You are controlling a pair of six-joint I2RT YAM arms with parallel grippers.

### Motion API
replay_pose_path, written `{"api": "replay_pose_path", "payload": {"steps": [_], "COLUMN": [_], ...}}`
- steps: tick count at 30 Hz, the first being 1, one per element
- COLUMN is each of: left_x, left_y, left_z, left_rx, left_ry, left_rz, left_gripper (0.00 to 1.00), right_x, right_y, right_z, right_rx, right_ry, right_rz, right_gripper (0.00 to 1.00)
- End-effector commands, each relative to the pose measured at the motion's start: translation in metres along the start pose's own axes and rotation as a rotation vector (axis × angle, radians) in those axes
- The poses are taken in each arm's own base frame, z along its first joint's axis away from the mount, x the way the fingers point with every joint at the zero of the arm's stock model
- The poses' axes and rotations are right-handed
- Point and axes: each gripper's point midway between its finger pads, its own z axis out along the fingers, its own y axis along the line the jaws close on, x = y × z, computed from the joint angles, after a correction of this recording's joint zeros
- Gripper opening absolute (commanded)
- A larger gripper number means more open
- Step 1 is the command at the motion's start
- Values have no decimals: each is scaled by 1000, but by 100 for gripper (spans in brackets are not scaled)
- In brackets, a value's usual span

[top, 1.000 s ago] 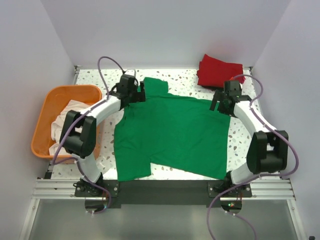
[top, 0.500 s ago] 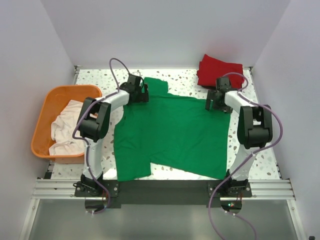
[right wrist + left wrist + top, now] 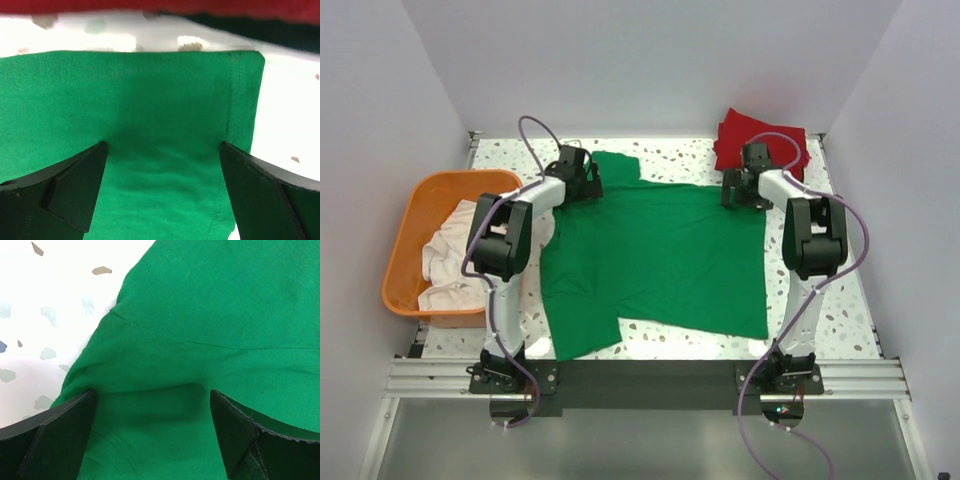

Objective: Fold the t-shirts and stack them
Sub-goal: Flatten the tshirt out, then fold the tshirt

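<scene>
A bright green t-shirt [image 3: 655, 255] lies spread flat on the table's middle. My left gripper [image 3: 582, 178] rests open at its far left, near the sleeve. In the left wrist view, the left gripper [image 3: 152, 405] has both black fingers [image 3: 55, 435] down on the green cloth [image 3: 210, 305]. My right gripper [image 3: 738, 190] stands open on the far right corner. Seen from its wrist, the right gripper [image 3: 162, 150] straddles the hemmed corner [image 3: 150, 85]. A folded red t-shirt [image 3: 760, 135] lies just behind it. An off-white t-shirt [image 3: 450, 255] is crumpled in the basket.
An orange plastic basket [image 3: 405, 215] stands at the left table edge. White walls close in the back and both sides. The red cloth [image 3: 150, 5] sits close beyond the right fingertips, with a dark strip under it. Speckled tabletop [image 3: 810, 300] shows right of the green shirt.
Both arms have stretched toward the back wall, jaws wide throughout. The green shirt has slid back and slightly left with them, and its far edge now lies straighter.
</scene>
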Motion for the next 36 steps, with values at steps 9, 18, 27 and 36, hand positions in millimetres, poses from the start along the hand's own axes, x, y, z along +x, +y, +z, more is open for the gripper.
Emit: {"api": "replay_pose_path", "payload": {"steps": [9,18,27,36], "left_x": [-44,-64,95,276], "left_y": [-5,-10,-32,5], "left_z": [-18,-120,-246,-302], "left_rx": [17,60,93,96], "left_ry": [-57,-119,-49,272], "left_rz": [4,-42,11,157], "left_gripper": [100,100,100,100], "right_x": [-36,-24,40,83], "right_y": [0,3,0,-12], "right_z": [-31,-126,-191,-210], "right_rx": [2,-29,-142,-145], "right_ry": [-91,-207,-230,-215], "right_rz": [-50,38,165,179], "right_gripper": [99,99,99,99]}}
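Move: The left hand, pads on the t-shirt's upper left, is bound for the near-left sleeve, about 40 cm back and 4 right; the far-left sleeve lies 9 ahead and 10 right, the orange tub 33 left and 15 back. From the right hand, the t-shirt's near-right corner lies some 38 cm back and 1 right, its far-right corner 5 ahead and 5 right, the red pile 16 ahead and 6 right. Both open hands, resting on the far part of the t-shirt, slide forward a last centimetre and lift off. The left arcs some 17 cm up and swings back about 36 cm, with 8 to the right, sinking again towards the near-left sleeve and turning clockwise; the right rises about 14 cm and backs off 17 along the right edge, fingers tipping up. ##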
